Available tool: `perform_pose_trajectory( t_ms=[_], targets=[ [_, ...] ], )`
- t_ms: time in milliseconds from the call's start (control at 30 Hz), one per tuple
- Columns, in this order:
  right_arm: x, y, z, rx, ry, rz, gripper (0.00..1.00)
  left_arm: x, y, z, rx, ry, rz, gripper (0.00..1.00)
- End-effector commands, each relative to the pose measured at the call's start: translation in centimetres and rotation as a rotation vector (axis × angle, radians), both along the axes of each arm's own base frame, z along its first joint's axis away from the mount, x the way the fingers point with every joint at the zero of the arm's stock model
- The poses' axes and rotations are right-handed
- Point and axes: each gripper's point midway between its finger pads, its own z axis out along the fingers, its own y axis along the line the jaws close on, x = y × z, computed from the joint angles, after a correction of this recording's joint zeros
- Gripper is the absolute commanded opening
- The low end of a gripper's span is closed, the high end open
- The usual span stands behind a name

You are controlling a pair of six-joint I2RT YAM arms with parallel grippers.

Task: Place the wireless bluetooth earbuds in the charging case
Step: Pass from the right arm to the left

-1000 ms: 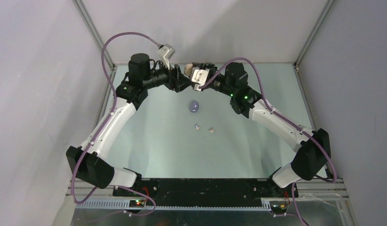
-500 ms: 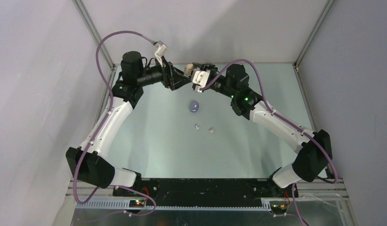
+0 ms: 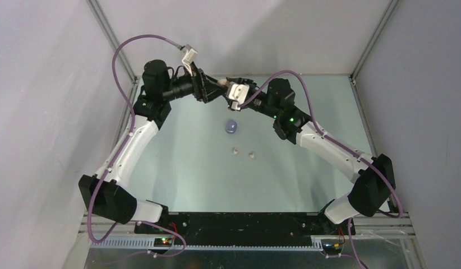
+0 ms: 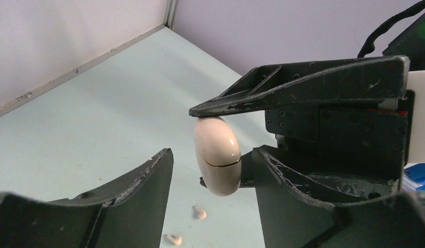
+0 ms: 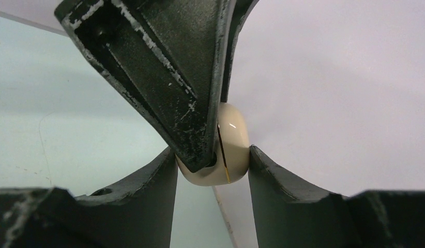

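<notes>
The cream charging case hangs closed above the far middle of the table, and my right gripper is shut on it. In the top view the case shows between the two wrists. My left gripper is open around the case, with a clear gap on its left side and a narrow one on its right. One left finger crosses in front of the case in the right wrist view. Two small cream earbuds lie on the table, also seen below the case as earbuds.
A closed purple case sits on the table a little nearer than the grippers. The back wall and the table's far edge lie just behind both wrists. The right gripper's finger fills the upper right of the left wrist view.
My left wrist has risen a little, and its jaws have narrowed around the cream case. The right arm and the earbuds have stayed put.
</notes>
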Motion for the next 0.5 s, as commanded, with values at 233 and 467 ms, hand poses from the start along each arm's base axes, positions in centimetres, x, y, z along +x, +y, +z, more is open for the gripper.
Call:
perform_pose_trajectory(
  t_ms=[233, 467],
  targets=[
    [-0.1, 0.0, 3.3, 0.112, -0.049, -0.020, 0.30, 1.1, -0.1, 1.2, -0.019, -0.028, 0.026, 0.52],
    [-0.9, 0.5, 0.8, 0.033, 0.014, 0.034, 0.55, 1.0, -0.1, 1.5, -0.024, -0.049, 0.012, 0.26]
  ],
)
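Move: The peach charging case is pinched in the right fingertips, its middle practically at the right hand point. For the left hand it already stands between the open fingers, level with them and about 1 cm to the right. From the left hand, some 30 cm lower on the table, the lilac case lies about 5 cm ahead and 3 cm right, one white earbud 6 cm back and 4 cm right, the other 7 cm back and 10 cm right. Forward and down by well under 1 cm each, the left hand settles around the charging case, then closes its fingers from about two-thirds open to a third, bringing the tips in against the case's free sides, across the right hand's pinch. The right hand keeps its grip unchanged and holds the case out, drifting only about half a centimetre forward. ##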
